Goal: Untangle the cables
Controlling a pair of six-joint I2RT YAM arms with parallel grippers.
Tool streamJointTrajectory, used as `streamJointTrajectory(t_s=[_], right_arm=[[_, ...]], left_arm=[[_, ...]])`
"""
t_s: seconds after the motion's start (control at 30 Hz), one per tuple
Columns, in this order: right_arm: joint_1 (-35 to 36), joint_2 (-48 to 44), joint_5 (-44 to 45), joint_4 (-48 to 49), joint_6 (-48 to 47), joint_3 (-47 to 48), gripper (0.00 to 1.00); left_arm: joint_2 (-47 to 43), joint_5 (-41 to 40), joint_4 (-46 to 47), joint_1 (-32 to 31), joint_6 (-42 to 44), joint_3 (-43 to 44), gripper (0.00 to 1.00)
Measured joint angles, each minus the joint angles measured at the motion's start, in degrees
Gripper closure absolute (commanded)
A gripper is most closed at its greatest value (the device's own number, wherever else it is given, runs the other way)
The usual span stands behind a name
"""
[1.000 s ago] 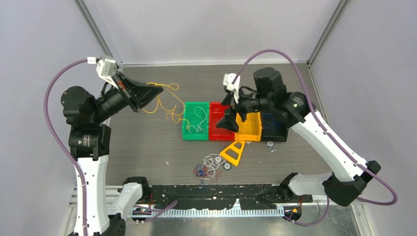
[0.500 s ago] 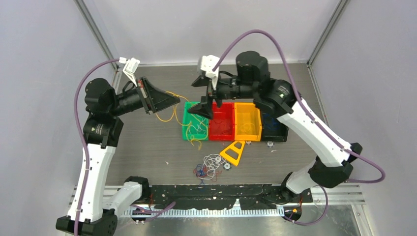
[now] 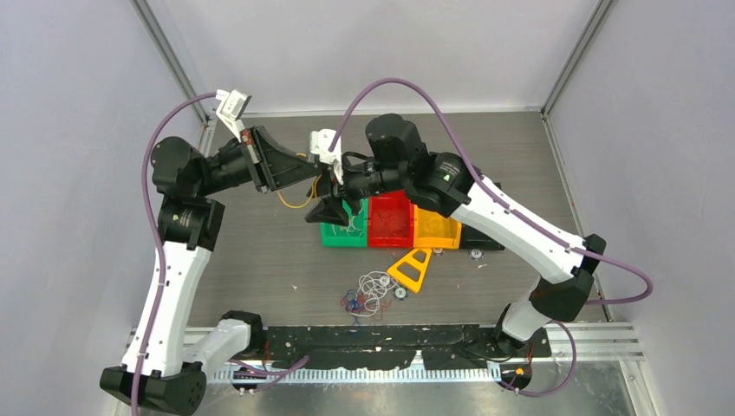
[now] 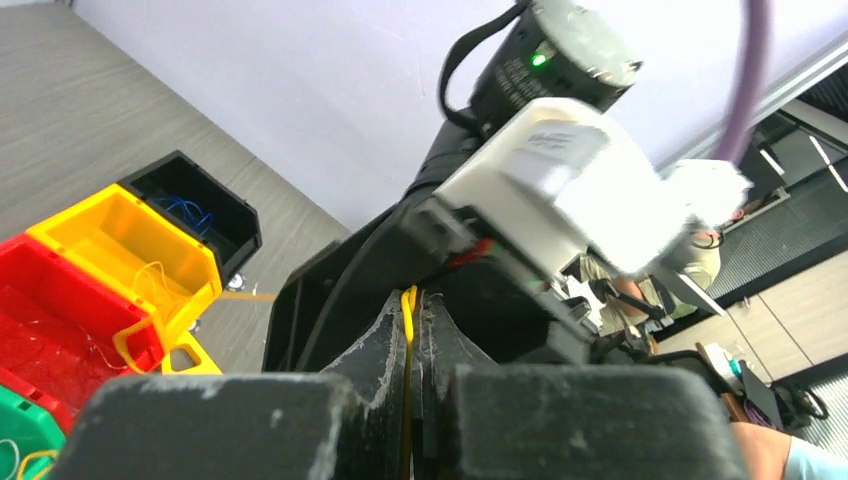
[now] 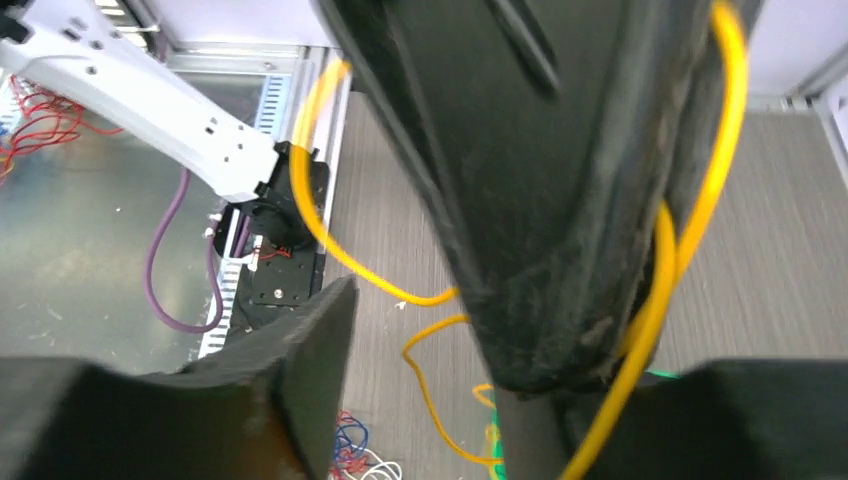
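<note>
My left gripper (image 3: 308, 170) is shut on the yellow cable (image 4: 408, 300), which shows pinched between the jaws in the left wrist view. The cable hangs in loops (image 3: 293, 198) toward the green tray (image 3: 345, 236). My right gripper (image 3: 332, 206) is open just beside and below the left gripper's tips. In the right wrist view the left gripper's fingers (image 5: 550, 200) fill the space between my right jaws, with yellow cable loops (image 5: 700, 200) draped round them. A tangle of white, red and blue cables (image 3: 367, 290) lies on the table near the front and shows in the right wrist view (image 5: 358, 455).
Red (image 3: 390, 217), yellow (image 3: 436, 229) and black (image 3: 482, 236) trays stand in a row right of the green one. A yellow triangular piece (image 3: 412, 269) lies in front of them. The black base rail (image 3: 381, 347) runs along the near edge.
The left gripper moved right carrying the yellow cable. The right gripper swung left from above the trays to meet the left gripper's tips.
</note>
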Motion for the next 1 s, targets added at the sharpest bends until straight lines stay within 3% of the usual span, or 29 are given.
streamJointTrajectory(t_s=[0.13,0.2,0.4,0.63,0.73,0.83,1.0], right_arm=[[0.1,0.0,4.4,1.0,0.9,-2.6,0.9],[-0.3,0.0,6.2,1.1,1.6,-3.6,0.94],[-6.8,-0.7,4.1,1.3,6.2,-3.9,0.95],[-14.6,-2.9,-4.7,3.7,12.9,-1.4,0.95],[-14.1,-4.1,-9.0,5.9,16.6,-0.4,0.95],[-13.6,-4.5,-13.4,9.6,22.2,-0.4,0.95],[-14.2,-4.6,-17.7,19.5,33.4,-3.2,0.95]], left_arm=[[-0.3,1.1,3.6,1.8,-2.5,-0.1,1.0],[-0.8,1.3,5.5,3.8,-3.5,-0.8,1.0],[-4.5,2.0,6.2,8.5,-2.1,-7.8,1.0],[-8.1,-3.3,-14.3,7.3,18.9,-12.5,1.0],[-6.3,-6.7,-17.4,2.7,22.9,-12.6,1.0],[-4.5,-10.1,-17.5,-5.7,24.7,-12.5,1.0],[-2.6,-12.4,-10.3,-13.6,22.2,-13.2,1.0]])
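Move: The yellow cable, already pinched at its upper part by the left hand, hangs between the right hand's half-closed fingers, its strand about 2 cm ahead of the right hand point and 1 cm below. From the right hand, the green box is some 14 cm ahead, 2 cm right and 36 cm below; the red box is 14 cm ahead and 13 cm right; the white cable tangle is 4 cm back and 9 cm right. From the left hand, that strand lies about 7 cm straight below. The yellow strand is pinched as the right fingers shut, that hand easing forward and down; it then carries the strand on forward to about 8 cm with some drift right, swings back and rises, its wrist turning some 25 degrees. The left hand keeps its pinch and sinks about 12 cm towards the boxes, edging left and forward before sweeping right, so the hands part in height. ##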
